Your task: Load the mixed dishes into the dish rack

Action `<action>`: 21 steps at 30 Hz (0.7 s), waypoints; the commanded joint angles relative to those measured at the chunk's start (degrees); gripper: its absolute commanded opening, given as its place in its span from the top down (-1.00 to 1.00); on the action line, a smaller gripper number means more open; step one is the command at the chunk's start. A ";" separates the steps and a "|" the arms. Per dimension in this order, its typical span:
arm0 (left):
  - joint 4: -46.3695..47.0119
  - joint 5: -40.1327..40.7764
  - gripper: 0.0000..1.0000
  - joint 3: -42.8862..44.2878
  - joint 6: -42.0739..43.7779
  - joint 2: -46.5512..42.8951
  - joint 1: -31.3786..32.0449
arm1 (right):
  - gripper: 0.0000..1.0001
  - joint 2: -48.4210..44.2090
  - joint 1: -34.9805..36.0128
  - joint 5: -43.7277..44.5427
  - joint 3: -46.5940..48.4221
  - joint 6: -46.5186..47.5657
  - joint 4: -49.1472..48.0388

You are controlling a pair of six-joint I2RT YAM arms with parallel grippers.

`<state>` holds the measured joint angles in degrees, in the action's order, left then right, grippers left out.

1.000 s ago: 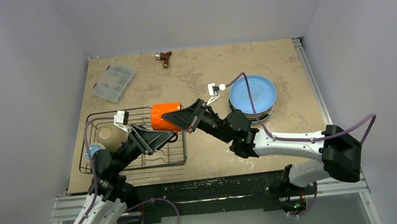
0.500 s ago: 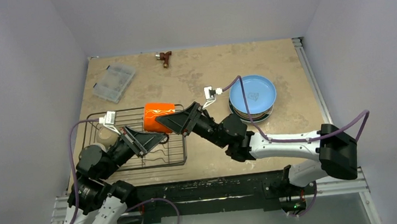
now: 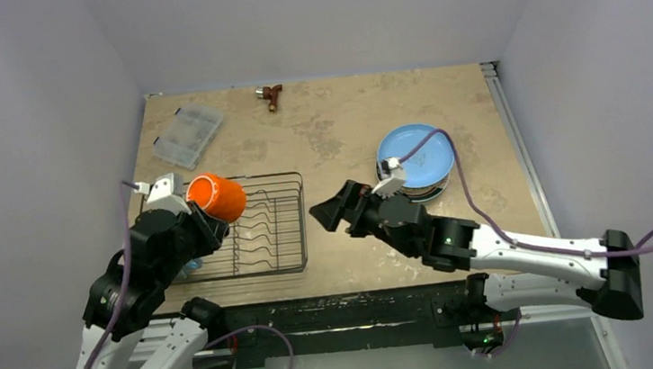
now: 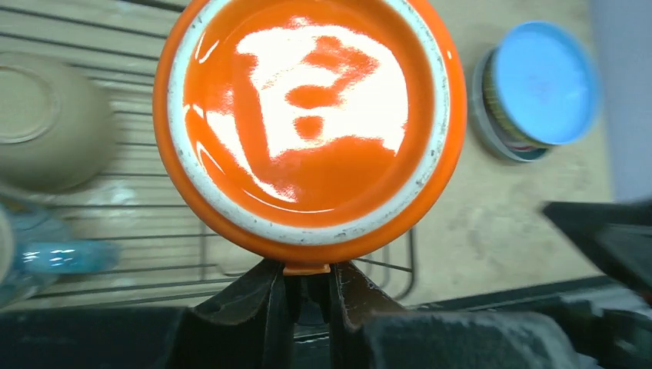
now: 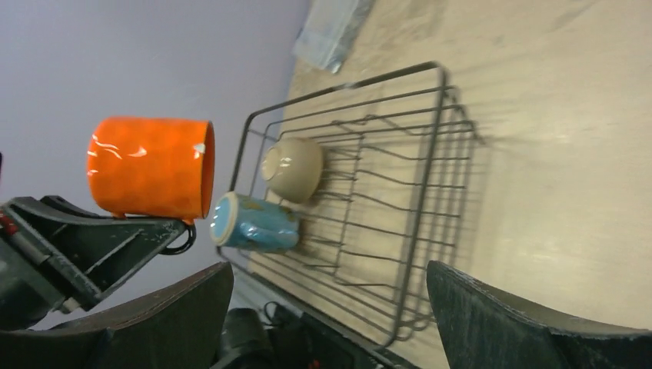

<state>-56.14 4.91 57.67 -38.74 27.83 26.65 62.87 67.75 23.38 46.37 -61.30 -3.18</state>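
My left gripper point(image 3: 205, 216) is shut on the handle of the orange mug point(image 3: 216, 196) and holds it tilted above the left part of the black wire dish rack point(image 3: 302, 227). In the left wrist view the mug's base point(image 4: 307, 115) fills the frame above the gripper point(image 4: 307, 280). The small bowl point(image 5: 293, 167) lies upside down in the rack point(image 5: 430, 154) next to the blue mug point(image 5: 257, 221), which lies on its side. My right gripper point(image 3: 330, 213) is open and empty, just right of the rack. The light blue plate point(image 3: 415, 156) tops a stack of plates at the right.
A clear plastic compartment box point(image 3: 187, 135) lies at the back left. A small brown tool point(image 3: 272, 94) lies at the back edge. The rack's wavy dividers point(image 3: 264, 227) fill its right half. The left arm hides the rack's left end in the top view.
The right gripper has let go of the orange mug, opened and drawn back to the right. The left gripper has taken the mug by its handle and swung it left and up.
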 commanded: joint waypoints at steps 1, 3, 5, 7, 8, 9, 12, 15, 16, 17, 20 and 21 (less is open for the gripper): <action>-2.81 17.42 1.00 -2.35 9.12 4.20 -0.29 | -0.98 -12.81 -0.76 11.86 -4.15 1.84 13.66; 0.99 21.07 1.00 -5.98 7.67 4.81 -0.37 | -0.98 -16.90 -0.86 13.86 -4.85 2.36 15.27; 3.83 24.36 1.00 -8.17 5.65 6.95 -0.50 | -0.98 -19.31 -0.86 15.95 -4.51 2.98 17.16; 5.03 26.93 1.00 -8.96 2.94 10.17 -0.93 | -0.97 -20.42 -0.88 17.08 -3.77 3.34 18.67; 5.52 27.27 1.00 -9.05 2.09 11.86 -1.44 | -0.98 -20.61 -0.86 17.26 -3.42 3.49 19.28; 5.76 27.64 1.00 -9.22 1.13 13.66 -2.12 | -0.98 -20.60 -0.86 17.31 -3.17 3.48 19.73; 5.56 26.73 1.00 -9.56 -1.63 18.06 -5.24 | -0.98 -20.71 -0.86 17.06 -3.16 2.66 20.62; 5.63 25.33 1.00 -11.09 -4.48 20.16 -7.09 | -0.98 -21.48 -0.86 17.01 -4.32 1.80 20.46; 6.29 24.98 1.00 -11.91 -4.64 20.22 -7.15 | -0.98 -21.82 -0.86 17.04 -4.80 1.77 20.23; 6.56 24.57 1.00 -12.65 -5.09 20.10 -7.21 | -0.98 -22.11 -0.86 17.12 -5.20 1.67 19.96; 5.68 24.99 1.00 -14.47 -7.36 19.61 -7.19 | -0.98 -22.71 -0.85 17.45 -5.80 1.52 19.89; 5.68 25.26 1.00 -15.23 -8.11 19.33 -7.22 | -0.98 -22.82 -0.86 17.55 -5.88 1.51 19.96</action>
<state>-54.04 27.44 43.44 -42.52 48.75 19.84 41.12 66.96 38.13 41.06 -59.13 16.80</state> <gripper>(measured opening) 0.149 0.987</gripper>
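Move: The orange mug hangs by its handle from my left fingers. The free spot in the dish rack for it lies about 5 cm ahead, 9 cm left and 20 cm below that hand. Beyond that spot lie the beige bowl, some 7 cm ahead and 14 cm left of my hand, and the blue mug, 2 cm ahead and 18 cm left. From my empty right hand, the blue plate is roughly 16 cm ahead and 23 cm right; the rack's right end is 7 cm left, 1 cm ahead. I lower the orange mug into the left part of the rack, taking my left hand down some 15 cm while drifting left and a little forward; its fingers tip further down, its left side rises and it turns counter-clockwise, still pinching the handle. My open right hand sweeps about 12 cm right, away from the rack and towards the blue plate, turning slightly clockwise and easing to a stop. ##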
